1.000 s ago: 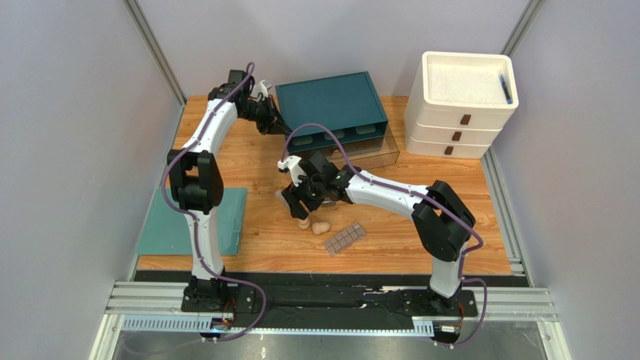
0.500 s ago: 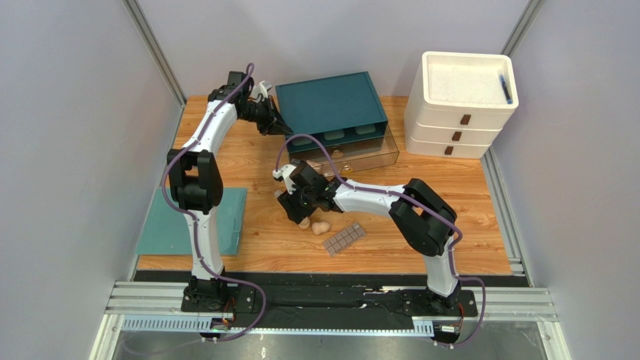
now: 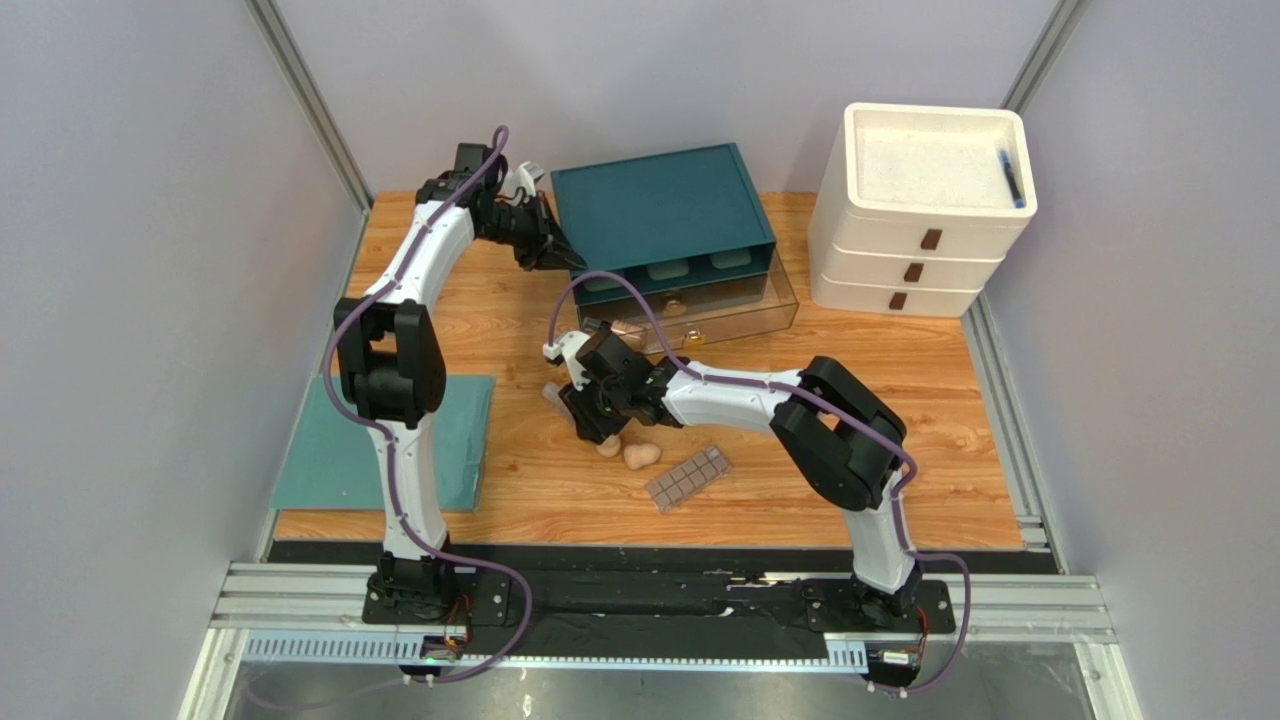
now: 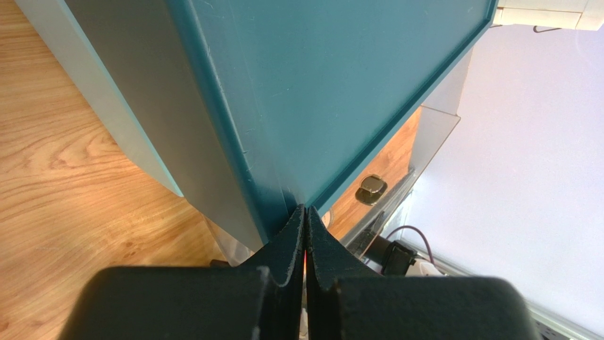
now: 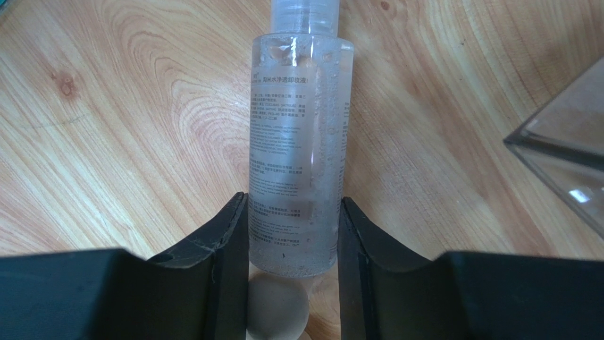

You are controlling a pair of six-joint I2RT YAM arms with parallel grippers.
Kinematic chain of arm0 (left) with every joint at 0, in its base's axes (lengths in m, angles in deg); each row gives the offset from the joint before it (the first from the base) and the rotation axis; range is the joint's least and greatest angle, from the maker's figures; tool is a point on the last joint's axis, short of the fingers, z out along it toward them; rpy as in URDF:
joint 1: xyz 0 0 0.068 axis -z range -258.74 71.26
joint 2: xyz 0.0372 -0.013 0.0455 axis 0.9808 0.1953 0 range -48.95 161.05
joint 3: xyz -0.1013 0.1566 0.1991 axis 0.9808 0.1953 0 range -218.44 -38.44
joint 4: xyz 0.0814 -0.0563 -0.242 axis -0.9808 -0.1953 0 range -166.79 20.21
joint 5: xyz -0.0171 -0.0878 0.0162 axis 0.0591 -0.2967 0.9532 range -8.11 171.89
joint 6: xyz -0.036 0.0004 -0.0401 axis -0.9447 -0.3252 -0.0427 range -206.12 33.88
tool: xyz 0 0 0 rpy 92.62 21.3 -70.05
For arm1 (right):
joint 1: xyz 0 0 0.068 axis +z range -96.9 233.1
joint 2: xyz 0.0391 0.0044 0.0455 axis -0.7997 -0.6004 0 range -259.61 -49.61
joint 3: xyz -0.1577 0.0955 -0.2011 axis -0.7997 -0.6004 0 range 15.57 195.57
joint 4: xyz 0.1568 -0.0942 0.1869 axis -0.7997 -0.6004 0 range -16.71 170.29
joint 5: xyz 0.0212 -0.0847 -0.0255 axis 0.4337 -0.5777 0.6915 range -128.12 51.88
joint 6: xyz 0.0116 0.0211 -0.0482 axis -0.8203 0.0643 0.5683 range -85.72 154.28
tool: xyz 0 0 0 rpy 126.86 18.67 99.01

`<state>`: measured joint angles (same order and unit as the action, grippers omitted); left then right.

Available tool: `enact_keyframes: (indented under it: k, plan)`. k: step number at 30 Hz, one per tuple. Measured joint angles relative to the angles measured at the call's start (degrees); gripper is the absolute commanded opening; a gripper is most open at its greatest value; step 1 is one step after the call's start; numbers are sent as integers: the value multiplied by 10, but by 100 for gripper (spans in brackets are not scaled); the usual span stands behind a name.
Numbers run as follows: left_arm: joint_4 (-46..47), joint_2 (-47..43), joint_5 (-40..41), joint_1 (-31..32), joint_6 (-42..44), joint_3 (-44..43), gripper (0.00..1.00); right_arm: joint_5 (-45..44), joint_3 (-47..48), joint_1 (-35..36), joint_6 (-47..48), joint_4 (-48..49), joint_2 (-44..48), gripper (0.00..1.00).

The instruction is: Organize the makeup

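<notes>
A clear cylindrical bottle (image 5: 298, 142) lies on the wooden table with my right gripper (image 5: 294, 202) shut on its lower body, one finger against each side. In the top view that gripper (image 3: 589, 413) covers most of the bottle. One beige sponge (image 5: 276, 304) sits just in front of the bottle's base, between the fingers. Both sponges (image 3: 609, 444) (image 3: 643, 455) and the brown palette (image 3: 688, 479) lie near the front of the table. My left gripper (image 4: 305, 212) is shut, empty, its tips at the teal box's (image 4: 319, 85) lower corner. A small capped tube (image 4: 372, 188) rests in the clear drawer (image 3: 751, 308).
The teal box (image 3: 661, 203) stands at the back centre with the clear drawer pulled out in front. A white three-drawer unit (image 3: 917, 210) at the back right carries a blue pen (image 3: 1011, 176) on top. A teal mat (image 3: 391, 443) lies at the left.
My right gripper has moved a little left and down over the bottle and narrowed its jaws onto it. The left arm has stayed put.
</notes>
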<state>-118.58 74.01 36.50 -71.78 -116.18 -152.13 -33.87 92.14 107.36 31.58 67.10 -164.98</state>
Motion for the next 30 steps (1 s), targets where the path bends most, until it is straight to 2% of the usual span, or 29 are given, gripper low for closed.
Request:
enact_keyframes:
  k: [9,13,21,25,30]
  plan:
    - [-3,0,0,0,8,-1,0,-3,35,3,17,-46,46,1]
    - [-3,0,0,0,9,-1,0,-7,83,4,28,-69,79,0]
    - [-3,0,0,0,10,-1,0,-106,103,1,75,-70,189,0]
    - [-3,0,0,0,10,-1,0,-157,93,-28,105,-50,218,1]
    - [-3,0,0,0,10,-1,0,-200,85,-99,127,-40,205,1]
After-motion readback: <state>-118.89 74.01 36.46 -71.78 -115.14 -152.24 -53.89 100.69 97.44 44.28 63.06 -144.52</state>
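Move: The open clear drawer that the gripped bottle is going to has its middle about 12 cm ahead of the right hand, 12 cm to its right and some 7 cm up; a small tube already in it lies roughly 9 cm ahead, 2 cm right and 6 cm up. One sponge sits about 4 cm back and 2 cm right, another 6 cm back and 6 cm right, both about level with the hand. From the left hand, the drawer's middle is about 4 cm back, 13 cm right and 9 cm down. The clear bottle, already pinched near its base, comes off the table in the right hand: up by some 20 cm first, then forward and to the right by about 10 cm each, over the open drawer, speeding up sideways as the rise levels off. The wrist tips the fingers up and outward by about 30 degrees and turns a little clockwise, grip unchanged, while the left hand keeps its shut fingertips at the lid's front left corner. ##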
